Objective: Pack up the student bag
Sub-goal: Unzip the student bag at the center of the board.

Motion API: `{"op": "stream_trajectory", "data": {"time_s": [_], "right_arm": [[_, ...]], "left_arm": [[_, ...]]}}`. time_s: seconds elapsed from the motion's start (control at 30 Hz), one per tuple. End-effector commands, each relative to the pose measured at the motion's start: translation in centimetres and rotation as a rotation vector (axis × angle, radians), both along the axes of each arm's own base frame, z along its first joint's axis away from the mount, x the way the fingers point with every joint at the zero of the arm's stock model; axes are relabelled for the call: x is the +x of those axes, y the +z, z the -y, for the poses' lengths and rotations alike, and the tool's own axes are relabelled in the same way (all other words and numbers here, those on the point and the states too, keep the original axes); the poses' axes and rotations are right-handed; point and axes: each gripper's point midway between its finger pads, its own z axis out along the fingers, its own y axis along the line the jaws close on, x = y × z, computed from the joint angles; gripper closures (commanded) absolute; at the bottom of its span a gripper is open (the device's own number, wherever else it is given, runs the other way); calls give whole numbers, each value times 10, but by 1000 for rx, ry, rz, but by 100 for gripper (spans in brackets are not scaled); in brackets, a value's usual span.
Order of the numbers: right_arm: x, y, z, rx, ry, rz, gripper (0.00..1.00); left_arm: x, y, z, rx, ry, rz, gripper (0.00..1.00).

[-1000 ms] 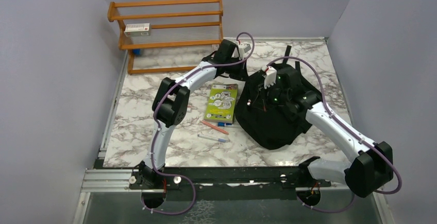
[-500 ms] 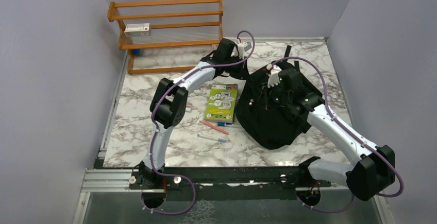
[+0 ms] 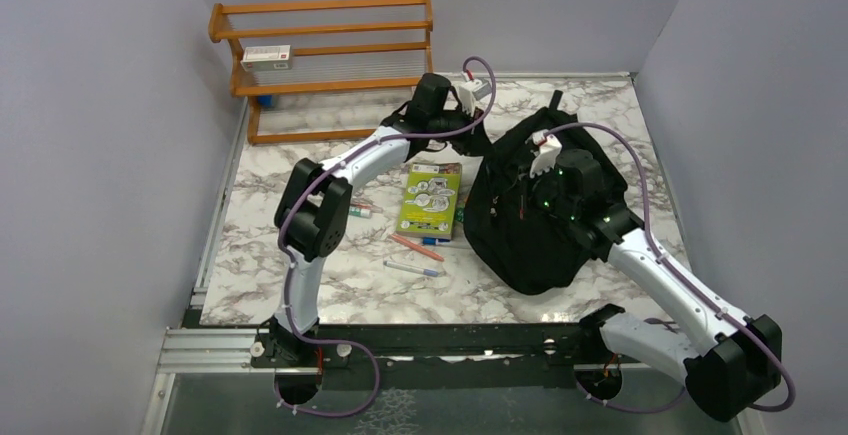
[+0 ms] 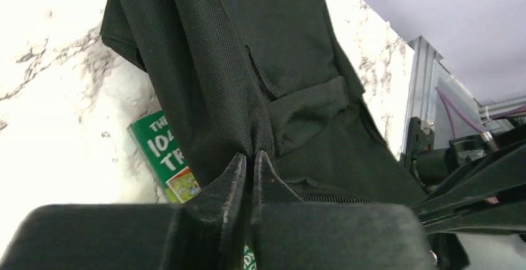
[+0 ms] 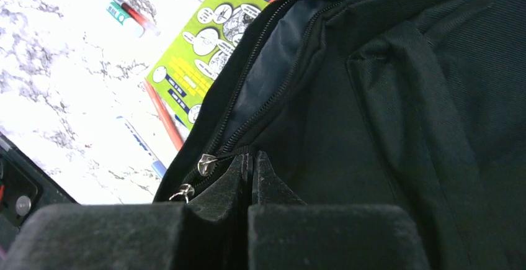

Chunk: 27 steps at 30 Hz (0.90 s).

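Note:
The student bag (image 3: 530,225) is a large black backpack on the right half of the marble table, lifted a little at its far edge. My left gripper (image 4: 250,158) is shut on a fold of the bag's fabric (image 4: 260,96) at its far left edge (image 3: 478,140). My right gripper (image 5: 252,158) is shut on the cord of one of the zipper's two metal pulls (image 5: 205,163); in the top view it sits on the bag's top (image 3: 535,180). The zipper is partly open, showing dark lining (image 5: 273,71). A green book (image 3: 431,199) lies left of the bag.
Several pens (image 3: 416,247) lie on the marble (image 3: 300,255) in front of the green book, one more left of it (image 3: 360,210). A wooden rack (image 3: 330,65) stands at the back left with a small box (image 3: 266,54). Walls close both sides.
Both grippers have moved up and a little to the right with the bag's fabric, so the bag's far edge has risen. The right gripper has moved only a little.

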Motion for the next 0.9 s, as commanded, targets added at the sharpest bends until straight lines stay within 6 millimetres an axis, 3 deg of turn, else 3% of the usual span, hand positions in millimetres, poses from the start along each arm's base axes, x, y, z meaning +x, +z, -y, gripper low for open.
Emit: {"op": "stream_trajectory", "data": {"time_s": [0.0,0.13,0.3,0.4,0.6,0.7,0.87], "right_arm": [[12,13,-6,59,-18,70,99],[12,7,-12,65,6,50,99],[13,2,-19,83,31,36,99],[17,-1,-21,90,28,33,99],[17,-10,-28,89,56,-9,99],[16,-17,-27,81,49,-26,99],[18,-18,-27,82,35,-41,99]], "left_arm": [[-13,52,7,-83,-41,110,81],[4,44,-15,-36,109,68,55],[7,50,-58,-36,268,56,40],[-9,50,-74,-20,309,58,34],[-42,30,-97,9,382,-6,30],[-52,29,-92,-6,386,-38,29],[-82,22,-56,22,348,-22,26]]}}
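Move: The left hand grips the bag's far-left edge. The paired zipper sliders lie about 10 cm back, 1 cm right and 5 cm below it. The right hand pinches a pull tab, with the sliders roughly 3 cm left, 2 cm back and 2 cm below; from this hand, the yellow-green book lies some 16 cm left and 2 back, the blue marker 11 left and 14 back, both about 14 below. Left lets go of the bag edge, swinging about 9 cm left, then back; right eases the pinched tab down-left. ##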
